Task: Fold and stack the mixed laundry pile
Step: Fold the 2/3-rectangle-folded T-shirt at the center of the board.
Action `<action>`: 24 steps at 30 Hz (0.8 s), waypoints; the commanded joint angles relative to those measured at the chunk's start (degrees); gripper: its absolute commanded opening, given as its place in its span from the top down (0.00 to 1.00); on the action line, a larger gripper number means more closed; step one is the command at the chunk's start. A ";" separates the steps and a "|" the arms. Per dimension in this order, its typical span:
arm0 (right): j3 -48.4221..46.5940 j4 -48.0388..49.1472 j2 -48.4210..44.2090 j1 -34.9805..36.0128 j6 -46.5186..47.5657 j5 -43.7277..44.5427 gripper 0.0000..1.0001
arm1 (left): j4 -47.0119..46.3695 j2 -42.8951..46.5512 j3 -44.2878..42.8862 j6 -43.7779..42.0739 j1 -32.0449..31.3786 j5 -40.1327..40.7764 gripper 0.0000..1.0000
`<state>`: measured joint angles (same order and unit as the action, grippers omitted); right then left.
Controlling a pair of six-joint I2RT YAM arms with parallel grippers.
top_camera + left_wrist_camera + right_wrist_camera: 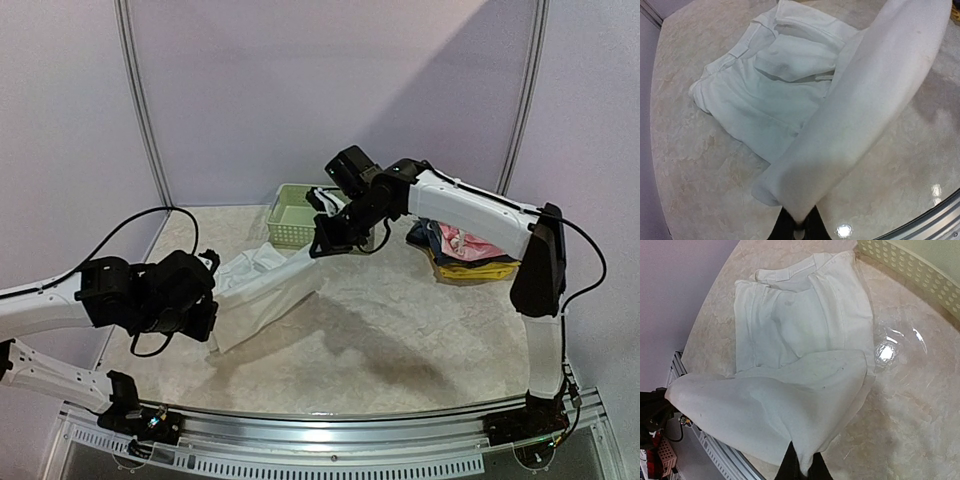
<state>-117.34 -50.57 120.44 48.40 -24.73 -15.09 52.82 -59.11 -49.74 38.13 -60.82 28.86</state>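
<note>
The white garment, a shirt, hangs stretched above the table between both grippers. My left gripper is shut on its lower near end, and in the left wrist view the cloth runs up out of the closed jaws. My right gripper is shut on the far end near the basket; in its wrist view the fabric pinches into the jaws. The collar part still rests on the tabletop. A pink cloth lies on the folded stack at right.
A pale green lattice basket stands at the back, just behind the right gripper, its wall close in the right wrist view. Folded dark blue and yellow clothes sit at the right. The metal rail marks the table's near edge.
</note>
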 commanded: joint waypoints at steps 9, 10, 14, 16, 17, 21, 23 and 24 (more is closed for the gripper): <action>-18.62 2.40 13.87 -3.39 6.40 -1.72 1.00 | -3.27 -1.13 -0.73 -6.00 16.24 2.77 1.00; -18.59 4.26 14.30 -3.61 6.57 -2.71 1.00 | -3.85 -1.40 -0.64 -6.53 17.51 2.57 1.00; -18.55 13.09 16.08 -4.33 7.24 -6.87 1.00 | -7.69 -3.11 -0.46 -8.26 22.99 2.85 1.00; -18.71 17.23 16.98 -4.55 6.79 -8.78 1.00 | -9.72 -4.66 -0.55 -9.01 25.44 2.95 1.00; -18.72 19.39 17.61 -4.61 6.62 -9.57 1.00 | -11.33 -5.52 -0.50 -9.51 26.56 3.03 1.00; -18.93 26.82 19.46 -4.71 5.90 -11.08 1.00 | -16.61 -9.27 -0.43 -11.51 31.02 1.83 1.00; -19.29 29.08 20.48 -4.70 5.42 -11.15 1.00 | -18.87 -11.55 -0.89 -12.42 32.78 0.86 1.00; -19.40 29.97 21.16 -4.78 5.19 -11.06 1.00 | -20.17 -12.73 -1.03 -12.82 33.66 0.40 1.00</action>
<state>-134.61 -29.47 138.85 44.86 -19.00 -25.45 38.11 -68.38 -49.47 28.08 -30.81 29.36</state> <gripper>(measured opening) 0.035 0.036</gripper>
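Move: Both hands already hold the T-shirt's hem up, the left at its left end and the right at its right end. The collar end lies flat about 26 cm ahead of the left hand, almost in line, some 15 cm below; from the right hand it is roughly 12 cm ahead, 21 cm left and 18 cm down. The shirt's near bend is about 6 cm back and 10 cm left of the right hand. The basket sits 23 cm straight ahead of the right hand. Keeping their pinch on the two ends of the hem, both hands carry it together forward and to the left through the air at nearly constant height, over the lying shirt towards its collar end, the left hand by about 11 cm forward and 9 cm left, the right hand by slightly less each way. The left wrist turns counter-clockwise by some 25 degrees as it goes, while the right wrist tilts its left-pointing fingers up towards level. ##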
